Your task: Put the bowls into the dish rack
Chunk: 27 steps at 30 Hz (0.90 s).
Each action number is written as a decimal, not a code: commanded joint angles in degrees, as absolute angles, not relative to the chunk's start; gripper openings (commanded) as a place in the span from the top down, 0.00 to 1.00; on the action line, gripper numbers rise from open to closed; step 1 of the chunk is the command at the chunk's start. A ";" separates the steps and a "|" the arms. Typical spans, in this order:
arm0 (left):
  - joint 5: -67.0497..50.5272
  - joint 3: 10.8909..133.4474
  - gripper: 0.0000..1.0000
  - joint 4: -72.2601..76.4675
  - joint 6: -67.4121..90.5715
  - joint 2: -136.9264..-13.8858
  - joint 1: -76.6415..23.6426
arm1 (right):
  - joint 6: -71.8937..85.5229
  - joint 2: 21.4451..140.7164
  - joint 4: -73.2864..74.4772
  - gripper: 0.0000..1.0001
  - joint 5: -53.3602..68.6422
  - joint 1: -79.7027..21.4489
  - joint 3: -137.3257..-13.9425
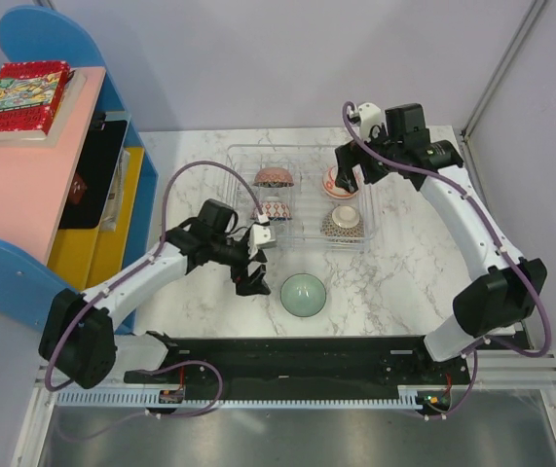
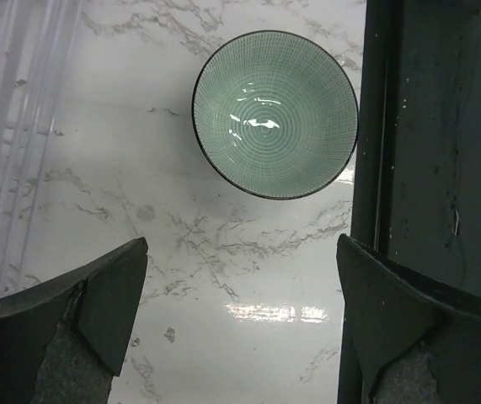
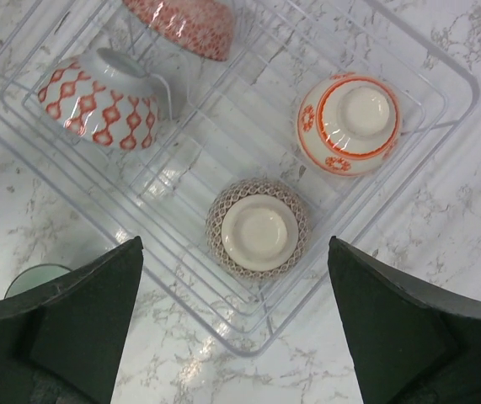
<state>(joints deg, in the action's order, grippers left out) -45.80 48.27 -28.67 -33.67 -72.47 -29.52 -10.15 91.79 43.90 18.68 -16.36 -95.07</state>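
Observation:
The clear dish rack point(image 1: 305, 195) stands at the back middle of the marble table. It holds a red-patterned bowl point(image 3: 185, 21), a red-diamond bowl point(image 3: 101, 105) on its side, an orange-red floral bowl point(image 3: 349, 123) upside down and a beige lattice bowl point(image 3: 258, 229) upside down. My right gripper point(image 3: 236, 320) hangs open above the rack's back right part, empty. The pale mint-green bowl point(image 1: 304, 293) sits upright on the table in front of the rack. Just to its left, my left gripper point(image 1: 251, 277) is open and empty; its wrist view shows that bowl point(image 2: 275, 114) ahead of the fingers.
A blue and pink shelf unit point(image 1: 24, 195) with a book point(image 1: 19, 97) on top stands off the table's left edge. The black mounting rail point(image 1: 297, 355) runs along the near edge, close to the mint bowl. Grey walls close the back and right.

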 commanded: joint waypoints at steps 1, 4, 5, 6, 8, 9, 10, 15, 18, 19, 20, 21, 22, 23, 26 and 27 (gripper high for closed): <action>-34.91 50.62 0.00 -21.72 -28.83 -77.60 -34.27 | -13.62 86.76 46.41 0.03 21.80 -16.26 -90.88; -34.45 52.64 0.00 -21.09 -28.22 -83.29 -35.94 | -13.54 84.47 46.76 0.03 22.85 -16.26 -88.86; -34.71 54.04 0.00 -21.18 -27.95 -84.54 -36.38 | -13.54 83.94 46.76 0.02 22.94 -16.26 -88.42; -34.72 54.66 0.00 -21.18 -27.69 -85.59 -36.65 | -13.71 83.15 46.67 0.02 23.20 -16.26 -87.55; -34.10 56.33 0.00 -21.09 -27.68 -88.41 -37.52 | -14.06 82.44 46.67 0.02 23.55 -16.26 -86.58; -33.84 56.86 0.00 -21.18 -27.60 -89.38 -37.79 | -14.32 81.92 46.58 0.02 23.73 -16.26 -85.88; -33.58 57.39 0.00 -21.09 -27.51 -90.08 -37.97 | -14.33 81.65 46.67 0.02 23.56 -16.26 -85.52; -33.22 59.76 0.00 -21.18 -27.51 -94.83 -39.11 | -14.76 80.69 46.58 0.03 23.82 -16.26 -83.50; -33.14 60.20 0.00 -21.36 -27.60 -96.68 -40.34 | -15.20 79.63 46.41 0.02 23.38 -16.26 -82.62; -32.87 60.21 0.00 -21.53 -27.77 -96.94 -40.95 | -15.38 79.28 46.23 0.03 23.20 -16.26 -82.44; -32.96 60.12 0.00 -21.71 -27.86 -97.12 -41.22 | -15.47 79.02 46.23 0.02 22.94 -16.26 -82.27; -32.96 60.12 0.00 -21.97 -28.12 -97.64 -41.48 | -15.38 78.67 46.14 0.02 22.68 -16.26 -82.27; -33.05 60.12 0.00 -22.15 -28.21 -97.73 -41.83 | -15.38 78.40 46.14 0.02 22.07 -16.26 -82.27; -33.13 60.12 0.00 -22.15 -28.13 -97.91 -41.92 | -15.38 78.22 46.14 0.02 21.97 -16.35 -82.35; -33.49 60.21 0.00 -22.41 -28.21 -98.26 -42.01 | -14.94 77.61 46.05 0.02 20.83 -16.17 -82.70; -33.49 60.21 0.00 -22.67 -28.21 -98.35 -42.01 | -14.85 77.09 46.05 0.02 20.40 -16.17 -82.88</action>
<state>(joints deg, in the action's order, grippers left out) -33.95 58.33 -23.05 -28.91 -97.84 -41.85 -14.33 79.77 47.22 21.78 -16.34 -82.41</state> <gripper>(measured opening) 0.993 0.975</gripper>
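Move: The green bowl, next for the left hand's open fingers, lies about 11 cm to its right, 3 cm back and some 10 cm below. The red-patterned bowl in the dish rack is roughly 18 cm ahead and 5 cm to the right of the left hand, the brown-patterned bowl about 14 cm ahead and 22 cm to the right. From the right hand, the green bowl is some 27 cm back, 10 cm to the left and 23 cm below. The left hand sinks about 8 cm while travelling some 6 cm to the right towards the green bowl, swinging slightly forward and then partly back, its fingers staying wide open and tipping about 15 degrees more steeply down until they come close to the bowl's left rim. The right hand, empty and still open, draws back roughly 7 cm high above the rack, away from the orange-patterned bowl, turning slightly counter-clockwise. ##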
